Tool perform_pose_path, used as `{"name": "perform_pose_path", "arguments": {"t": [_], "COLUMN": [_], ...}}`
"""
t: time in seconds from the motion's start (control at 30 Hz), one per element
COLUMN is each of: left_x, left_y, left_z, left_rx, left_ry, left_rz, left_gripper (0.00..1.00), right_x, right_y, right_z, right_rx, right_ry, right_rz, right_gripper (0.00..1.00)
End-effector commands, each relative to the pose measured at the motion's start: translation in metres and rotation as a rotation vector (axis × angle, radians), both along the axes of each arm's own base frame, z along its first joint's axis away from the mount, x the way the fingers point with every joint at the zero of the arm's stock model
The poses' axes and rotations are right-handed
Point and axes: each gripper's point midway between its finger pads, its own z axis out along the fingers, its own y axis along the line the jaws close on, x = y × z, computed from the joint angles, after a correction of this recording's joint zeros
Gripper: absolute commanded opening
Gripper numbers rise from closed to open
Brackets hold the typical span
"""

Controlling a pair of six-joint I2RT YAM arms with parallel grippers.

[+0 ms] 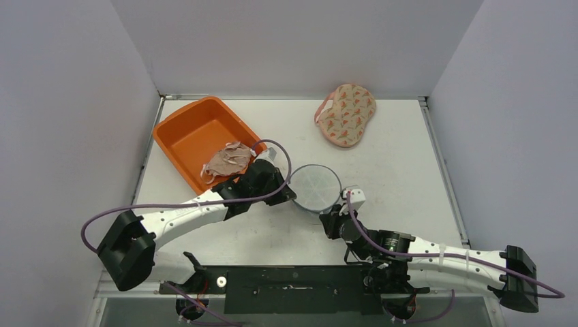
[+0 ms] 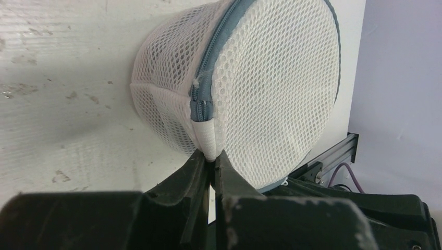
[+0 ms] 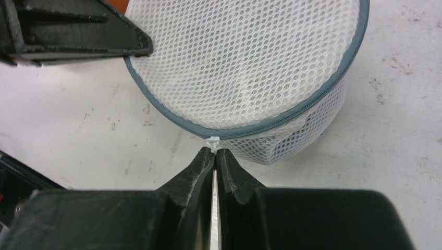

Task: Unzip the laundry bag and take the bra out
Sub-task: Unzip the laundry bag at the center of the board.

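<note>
The round white mesh laundry bag (image 1: 315,187) with a grey zipper (image 2: 219,36) stands mid-table, zipped shut. My left gripper (image 1: 291,195) is at its left side, shut on the bag's white fabric tab (image 2: 207,138) at the zipper's end; the gripper also shows in the left wrist view (image 2: 210,156). My right gripper (image 1: 327,210) is at the bag's near side, shut on the small white zipper pull (image 3: 212,141); its fingertips meet in the right wrist view (image 3: 214,152). The bag (image 3: 245,57) hides whatever is inside; no bra shows through the mesh.
An orange bin (image 1: 191,136) stands at the back left with a pinkish garment (image 1: 228,160) at its near corner. A floral-patterned padded item (image 1: 345,114) lies at the back right. Grey walls enclose the table.
</note>
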Motion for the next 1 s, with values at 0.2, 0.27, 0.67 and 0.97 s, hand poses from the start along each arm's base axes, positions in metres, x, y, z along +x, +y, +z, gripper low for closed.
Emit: {"name": "perform_pose_path", "arguments": {"t": [0.2, 0.27, 0.67, 0.97], "left_x": [0.026, 0.026, -0.008, -0.023], "left_y": [0.037, 0.036, 0.062, 0.039], "left_z": [0.035, 0.034, 0.023, 0.028], "left_rx": [0.108, 0.115, 0.012, -0.221], "left_ry": [-0.115, -0.12, -0.03, 0.015], "left_rz": [-0.156, -0.174, -0.03, 0.033], "left_gripper": [0.0, 0.0, 0.97, 0.95], "right_x": [-0.007, -0.009, -0.006, -0.009], "right_y": [0.056, 0.067, 0.093, 0.116], "right_z": [0.027, 0.026, 0.021, 0.031], "right_rx": [0.049, 0.072, 0.146, 0.16], "right_ry": [-0.073, -0.071, -0.054, -0.061], "right_rz": [0.2, 0.217, 0.198, 0.255], "right_gripper": [0.05, 0.05, 0.05, 0.05]}}
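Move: The left gripper has the white tab at the zip's end pinched; from there the zip pull lies about 9 cm right and 5 cm back, nearly level. The laundry bag's middle is some 7 cm right, 2 cm ahead and 6 cm lower, and the bra some 21 cm left and 10 cm ahead. The right gripper already holds the zip pull about 1 cm ahead of its point; the bag's middle is roughly 7 cm ahead of it, 2 cm left and 6 cm lower. Right gripper carries the zip pull 9 cm left; left goes left, lets go of the tab, backs 6 cm. ##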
